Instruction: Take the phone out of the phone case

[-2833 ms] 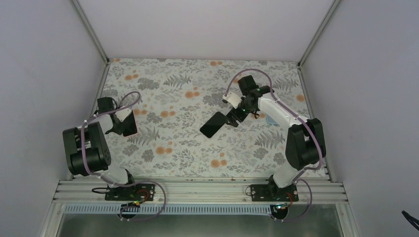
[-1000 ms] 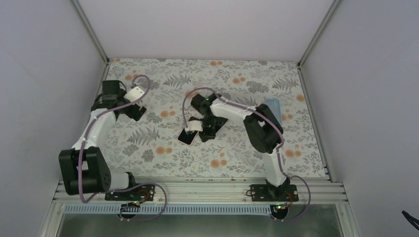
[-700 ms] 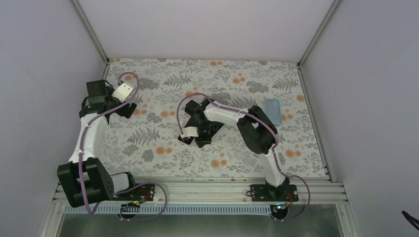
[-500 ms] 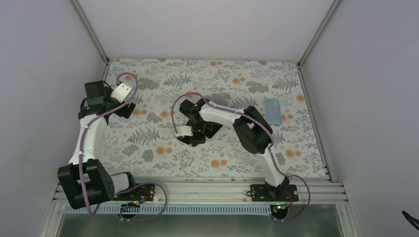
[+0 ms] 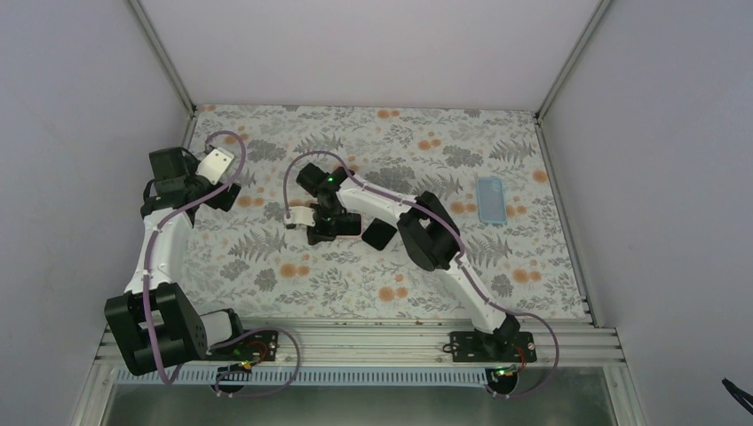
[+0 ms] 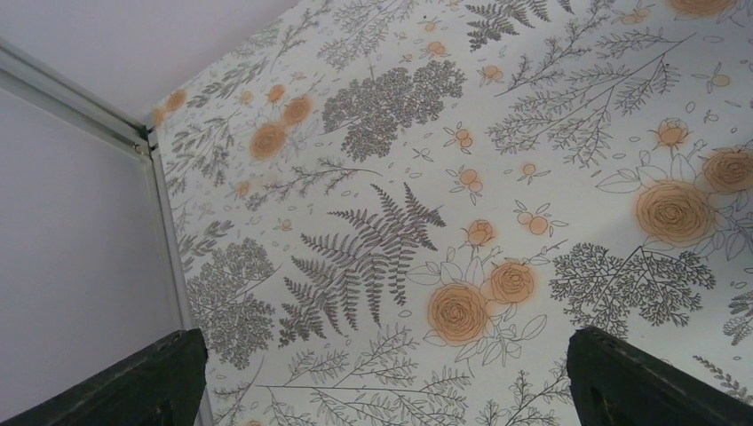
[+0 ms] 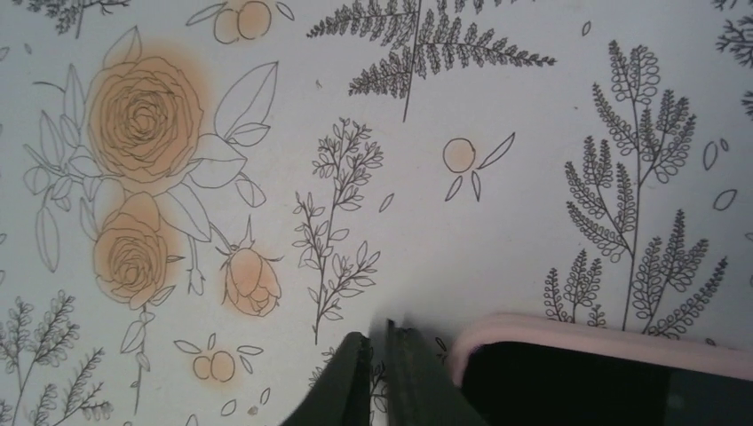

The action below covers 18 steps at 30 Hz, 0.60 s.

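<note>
The phone (image 5: 379,235), black-faced with a pink rim, lies flat near the table's middle, partly under my right arm. The right wrist view shows its pink corner (image 7: 533,333) just right of my fingers. My right gripper (image 5: 330,236) (image 7: 382,337) is shut with nothing between its fingers, low over the cloth beside the phone. A flat light-blue case (image 5: 491,199) lies alone at the right. My left gripper (image 5: 229,195) (image 6: 386,346) hangs open and empty over the far left of the table.
A floral cloth (image 5: 293,284) covers the table. Grey walls and a metal frame post (image 6: 164,222) close the left side near my left gripper. My right arm's links (image 5: 426,232) stretch across the middle above the phone.
My right arm has swung left and further back; the phone now lies to the right of its shut fingers. My left gripper has drifted slightly left and has opened.
</note>
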Available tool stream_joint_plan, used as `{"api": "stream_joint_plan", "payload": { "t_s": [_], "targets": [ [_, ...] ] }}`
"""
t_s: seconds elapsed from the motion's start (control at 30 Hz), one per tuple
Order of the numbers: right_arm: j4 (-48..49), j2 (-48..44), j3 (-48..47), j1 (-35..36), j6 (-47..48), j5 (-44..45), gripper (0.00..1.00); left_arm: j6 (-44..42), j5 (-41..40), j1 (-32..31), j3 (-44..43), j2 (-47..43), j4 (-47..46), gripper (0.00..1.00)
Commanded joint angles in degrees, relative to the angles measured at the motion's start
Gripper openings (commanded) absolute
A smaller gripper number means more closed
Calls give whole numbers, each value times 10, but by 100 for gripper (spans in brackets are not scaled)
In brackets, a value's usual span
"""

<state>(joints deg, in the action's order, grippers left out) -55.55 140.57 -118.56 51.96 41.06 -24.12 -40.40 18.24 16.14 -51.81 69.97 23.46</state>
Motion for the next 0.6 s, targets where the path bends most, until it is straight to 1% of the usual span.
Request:
{"api": "stream_joint_plan", "payload": {
  "t_s": [0.0,0.03,0.1,0.13,0.2,0.23,0.27,0.33,0.47,0.57],
  "targets": [
    [1,-31,-2,-15,-1,-42,17,10,4,7,19,-9,-34,100],
    [-4,-46,2,-20,3,-56,25,10,6,8,22,-12,-37,100],
    [-26,-82,15,-31,24,-88,58,14,11,9,28,-18,-44,100],
    [-35,-97,20,-35,32,-97,70,16,15,9,30,-20,-46,100],
    [-40,-127,38,-49,38,-104,87,21,25,9,30,-20,-45,100],
    [-49,-138,42,-54,46,-103,98,23,29,9,30,-21,-45,100],
    [-53,-147,47,-59,52,-92,100,25,32,9,29,-20,-45,100],
    [-48,-155,60,-68,54,-58,100,30,36,9,29,-18,-45,100],
    [-5,-144,85,-81,24,14,100,36,43,9,27,-11,-45,100],
    [33,-143,114,-86,16,34,100,36,42,9,27,-12,-44,100]
  ]
}}
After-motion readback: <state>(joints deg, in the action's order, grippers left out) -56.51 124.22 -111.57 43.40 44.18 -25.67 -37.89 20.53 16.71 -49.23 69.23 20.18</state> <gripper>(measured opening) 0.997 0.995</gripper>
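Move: The right hand, shut and low by the pink-cased phone's back-left corner, has that phone's middle about 6 cm to its right and 3 cm ahead, a centimetre below. The bare black phone lies roughly 18 cm to the right and 2 cm ahead of the hand. From the idle left hand, the cased phone is some 29 cm to the right, 7 cm back and 17 cm below. Right hand rises about 10 cm, shifting some 5 cm right and forward over the cased phone, fingers opening wide. ##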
